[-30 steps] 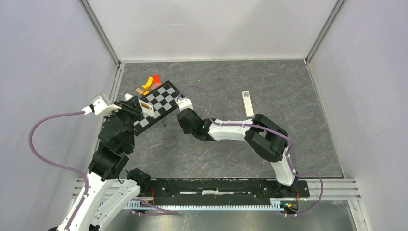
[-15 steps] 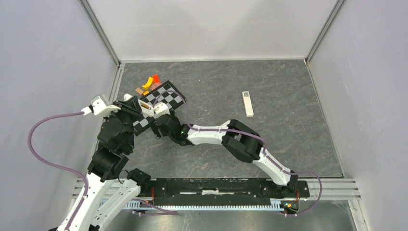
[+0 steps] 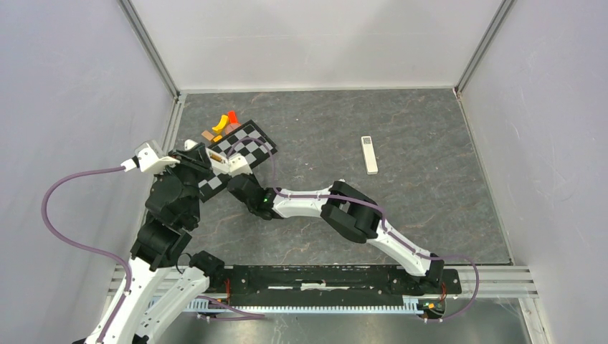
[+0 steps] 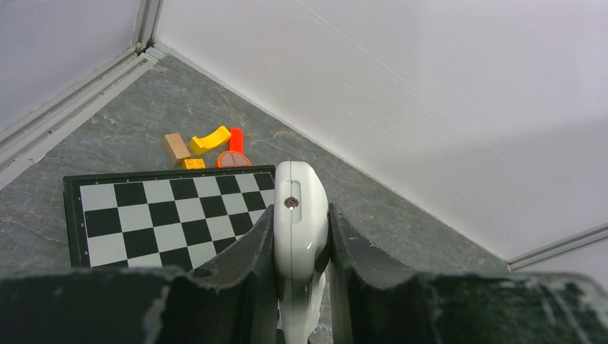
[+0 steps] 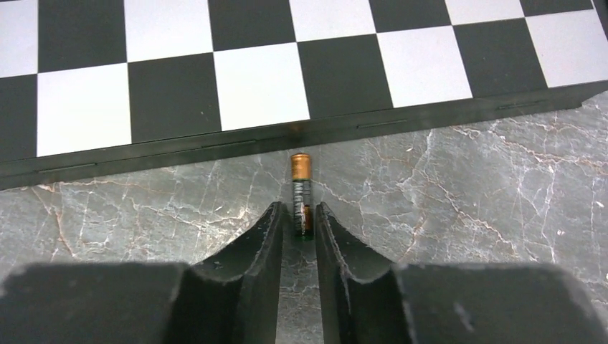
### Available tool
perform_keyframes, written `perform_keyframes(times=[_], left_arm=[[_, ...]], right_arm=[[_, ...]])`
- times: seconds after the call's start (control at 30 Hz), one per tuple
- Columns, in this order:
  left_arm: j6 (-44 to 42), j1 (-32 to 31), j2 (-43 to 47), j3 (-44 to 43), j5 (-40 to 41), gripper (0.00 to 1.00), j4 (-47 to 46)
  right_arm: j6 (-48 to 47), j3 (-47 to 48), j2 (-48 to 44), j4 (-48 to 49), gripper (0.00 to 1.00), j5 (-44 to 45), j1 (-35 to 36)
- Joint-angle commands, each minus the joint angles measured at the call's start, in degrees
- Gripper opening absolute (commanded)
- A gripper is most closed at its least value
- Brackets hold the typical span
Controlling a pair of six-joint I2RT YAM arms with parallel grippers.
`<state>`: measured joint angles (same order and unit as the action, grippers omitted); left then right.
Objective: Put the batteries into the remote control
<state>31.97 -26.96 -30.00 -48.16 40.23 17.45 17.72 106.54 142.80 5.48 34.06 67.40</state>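
Observation:
The remote control (image 4: 300, 186), a white handset seen edge-on, stands clamped between my left gripper's (image 4: 302, 210) jaws, held above the left end of the chessboard (image 4: 165, 215). One battery (image 5: 300, 179), dark with a gold end, lies on the stone floor against the chessboard's near edge (image 5: 215, 143). My right gripper (image 5: 297, 208) is low over it. Its jaws stand narrowly apart around the battery's near end, a thin gap showing on each side. In the top view the right gripper (image 3: 240, 183) reaches left to the board, close to the left gripper (image 3: 208, 156). No other battery shows on the floor.
A narrow white strip (image 3: 368, 154) lies on the floor at the right. Small orange, yellow and red toy blocks (image 3: 224, 122) sit behind the chessboard (image 3: 251, 143). Grey walls enclose the floor on three sides.
My right arm has swung left from mid-floor to the chessboard's near edge. Its jaws opened wide, then narrowed around the battery's end. The left arm and remote control stayed put.

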Motion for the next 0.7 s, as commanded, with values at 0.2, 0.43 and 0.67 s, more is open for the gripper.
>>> perform_keyframes(times=[0.2, 0.43, 0.67], left_arm=[[-0.6, 0.24, -0.24, -1.45, 0.05, 0.02, -3.0], [-1.64, 0.22, -2.06, -1.56, -6.14, 0.02, -3.83], [0.19, 0.24, -8.12, -4.35, -21.4, 0.02, -2.31]], right_arm=[[0.91, -6.53, -8.91, -2.98, 0.04, 1.53, -0.69], [3.37, -26.19, -26.56, -2.61, 0.01, -4.55, -4.8], [15.13, -45.7, -42.29, -10.7, 0.0, -3.92, -10.02]])
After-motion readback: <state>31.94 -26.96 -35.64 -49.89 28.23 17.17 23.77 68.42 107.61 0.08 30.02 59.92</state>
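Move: The loose battery lies on the table between the right hand's still-open fingertips, its middle about 1 cm ahead, 1 cm left and 1 cm below. The chessboard's middle is some 4 cm ahead and 7 cm left of that hand and 2 cm lower, and the remote control held by the left hand is about 32 cm above, 4 cm back and 7 cm left. From the left hand the battery lies roughly 9 cm ahead, 9 cm right and 33 cm down. The right fingers finish closing and pinch the battery by its rear end, then the hand draws it away from the chessboard, sweeping right with growing speed for about 17 cm and climbing some 5 cm in the later part, the fingers tipping slightly further down. Late on, the left hand, keeping its grip on the remote control, starts to swing right too, nearly 5 cm with a little forward, turning about 10 degrees clockwise. ##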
